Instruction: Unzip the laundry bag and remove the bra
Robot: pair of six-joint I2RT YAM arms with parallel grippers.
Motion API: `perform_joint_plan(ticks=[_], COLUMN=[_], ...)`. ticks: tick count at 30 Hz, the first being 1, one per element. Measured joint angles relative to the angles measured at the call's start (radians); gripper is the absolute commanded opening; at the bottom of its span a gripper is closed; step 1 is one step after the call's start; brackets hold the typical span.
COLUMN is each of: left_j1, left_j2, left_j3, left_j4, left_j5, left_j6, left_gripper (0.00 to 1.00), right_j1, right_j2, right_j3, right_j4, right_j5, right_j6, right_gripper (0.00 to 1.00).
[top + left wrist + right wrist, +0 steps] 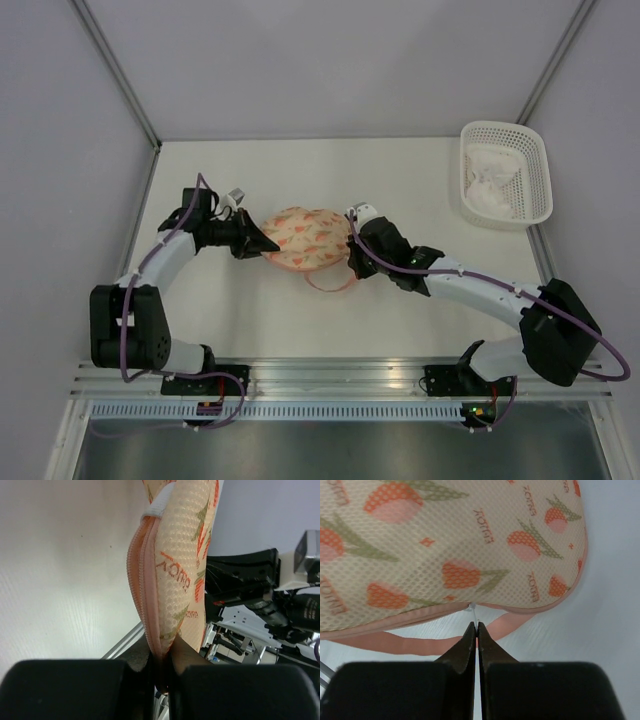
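Observation:
The laundry bag (305,238), cream with orange-pink prints and salmon trim, is held up above mid-table between both arms. My left gripper (265,243) is shut on the bag's left end. In the left wrist view the left gripper (161,655) pinches the bag's (182,555) pink zipper seam (145,570). My right gripper (350,245) sits at the bag's right side. In the right wrist view the right gripper (477,626) is shut on a thin white zipper pull (475,611) at the edge of the bag (450,545). The pink loop strap (395,644) hangs from the bag above the table. The bra is hidden.
A white lattice basket (540,175) holding white cloth (493,188) stands at the back right. Grey walls enclose the table on three sides, and a metal rail (330,375) runs along the near edge.

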Motion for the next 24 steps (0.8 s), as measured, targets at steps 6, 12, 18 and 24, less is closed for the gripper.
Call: perform_joint_plan(ticks=[6, 12, 18, 24], left_j1=[0.019, 0.030, 0.031, 0.031], left_j2=[-0.103, -0.139, -0.108, -0.079], left_j3=[0.000, -0.002, -0.006, -0.017], left_j4=[-0.034, -0.067, -0.082, -0.097], left_j5=[0.047, 0.055, 0.055, 0.027], left_j6=[0.012, 0.026, 0.045, 0.057], left_gripper=[0.02, 0.02, 0.14, 0.83], right_j1=[-0.031, -0.048, -0.052, -0.059], right_j2=[0.006, 0.026, 0.027, 0.027], right_j3=[-0.021, -0.026, -0.024, -0.024], right_j4=[0.002, -0.019, -0.071, -0.109], right_j5=[0.002, 0.053, 0.140, 0.193], right_j6=[0.010, 0.027, 0.041, 0.054], right_gripper=[0.00, 0.00, 0.00, 0.00])
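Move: The laundry bag is already stretched between the hands, its left end in the left fingers and its zip pull in the right. Its middle lies about 11 cm right of the left hand, 2 cm ahead and some 3 cm lower. From the right hand, the rounded right end lies about 6 cm ahead and 2 cm right, 2 cm lower; the bag's middle is 14 cm left and 7 cm ahead, about level. The strap hangs 7 cm left of that hand, 3 cm back and 5 cm lower. The zip pull, still pinched in the right fingers, is drawn about 6 cm to the right and 3 cm down along the bag's edge, towards its rounded right end, as the wrist turns clockwise. The left hand keeps its hold on the bag's other end, rising nearly 4 cm and easing slightly back, then sinks again and opens its fingers late, letting go. ##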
